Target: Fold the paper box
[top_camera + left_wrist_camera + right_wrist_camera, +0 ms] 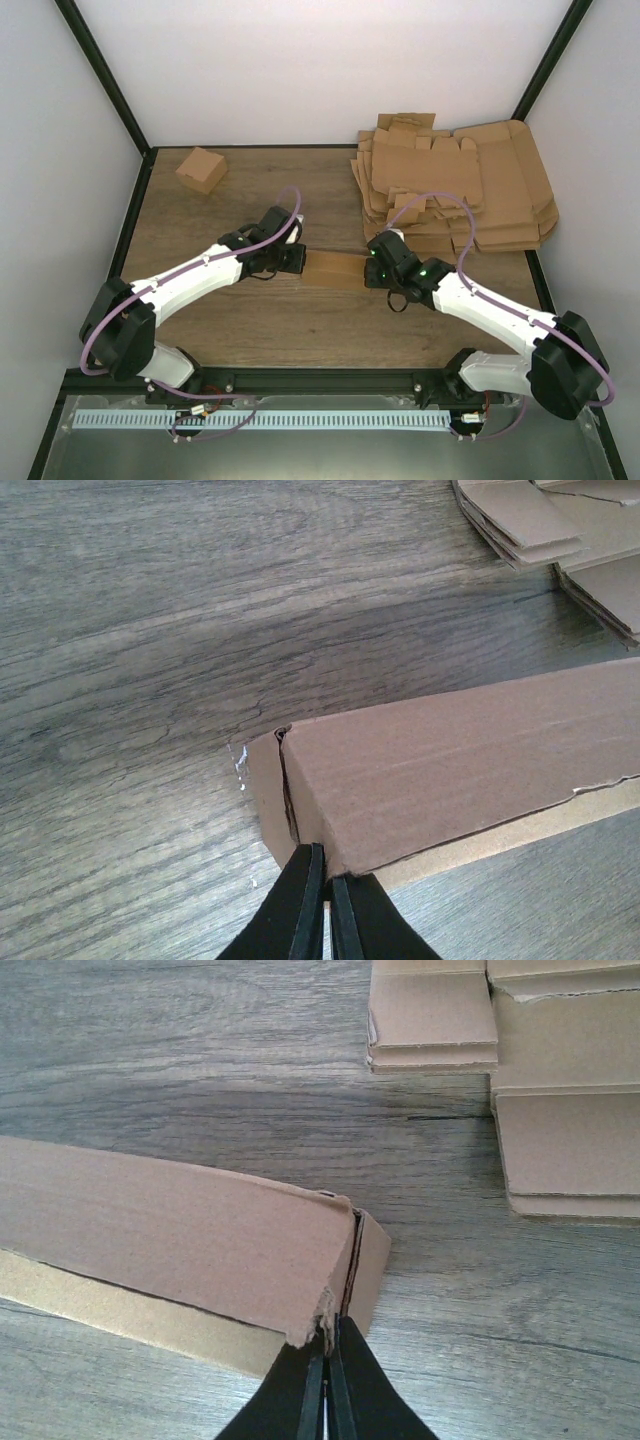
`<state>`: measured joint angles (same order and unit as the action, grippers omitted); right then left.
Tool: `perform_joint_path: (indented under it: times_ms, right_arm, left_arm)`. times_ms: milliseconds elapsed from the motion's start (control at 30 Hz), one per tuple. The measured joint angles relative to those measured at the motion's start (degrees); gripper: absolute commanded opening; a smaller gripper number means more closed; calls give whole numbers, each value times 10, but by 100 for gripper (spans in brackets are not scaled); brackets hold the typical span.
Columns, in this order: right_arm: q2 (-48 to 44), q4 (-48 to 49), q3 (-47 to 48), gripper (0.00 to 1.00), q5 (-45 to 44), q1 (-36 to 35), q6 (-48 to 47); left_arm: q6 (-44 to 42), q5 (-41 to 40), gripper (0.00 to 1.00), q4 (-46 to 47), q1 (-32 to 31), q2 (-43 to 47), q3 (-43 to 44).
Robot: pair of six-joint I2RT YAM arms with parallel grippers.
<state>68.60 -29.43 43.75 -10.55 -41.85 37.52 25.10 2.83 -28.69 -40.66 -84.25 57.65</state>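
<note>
The paper box (pixel 335 268) is a low, closed brown cardboard shape lying mid-table between my two arms. In the top view my left gripper (pixel 298 262) is at its left end and my right gripper (pixel 372 272) at its right end. The left wrist view shows the paper box (pixel 450 770) with its near corner caught at the tips of my shut left gripper (pixel 328 865). The right wrist view shows the box (pixel 180 1230) with a frayed corner pinched in my shut right gripper (pixel 328 1335). A paler strip of cardboard sticks out under the box's front edge.
A stack of flat cardboard blanks (pixel 470 185) fills the back right of the table, close behind the right arm; its edges also show in the wrist views (pixel 560 530) (pixel 560 1110). A small folded brown box (pixel 201 169) sits at the back left.
</note>
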Motion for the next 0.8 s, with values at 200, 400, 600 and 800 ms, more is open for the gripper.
perform_joint_path:
  times_ms: [200,400,600,800]
  right_arm:
    - [-7,16,-14,2,-13,-10,11]
    - [-25,-4,-17,25,1,-15,8]
    - [-50,-32,-17,32,24,-19,-8]
    - [-58,-66,3,39,33,-19,-18]
  left_arm:
    - [3,-5,4,0,-3,0,0]
    - [3,-11,7,-1,-7,0,0]
    - [5,-16,35,-19,-10,0,2]
    - [3,-25,48,-51,-10,14,31]
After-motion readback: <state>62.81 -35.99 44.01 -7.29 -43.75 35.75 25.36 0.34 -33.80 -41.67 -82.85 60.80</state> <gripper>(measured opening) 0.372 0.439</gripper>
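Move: The paper box lies between the hands, its near corners at their closed fingertips. Its middle is about 8 cm to the right of the left hand, 2 cm ahead and 2 cm lower; from the right hand it is some 7 cm left, 2 cm ahead and 2 cm lower. The cardboard stack's middle is roughly 24 cm ahead and 20 cm right of the right hand. The small finished box is about 28 cm ahead and 25 cm left of the left hand. Backward by about 3 cm, the right hand opens its fingers and draws off the box's near right corner, turning slightly counter-clockwise and rising a little at the end. The left hand, first almost still at the near left corner, then spreads its fingers to nearly half open, dips back slightly and lifts about 1.5 cm, coming free. ##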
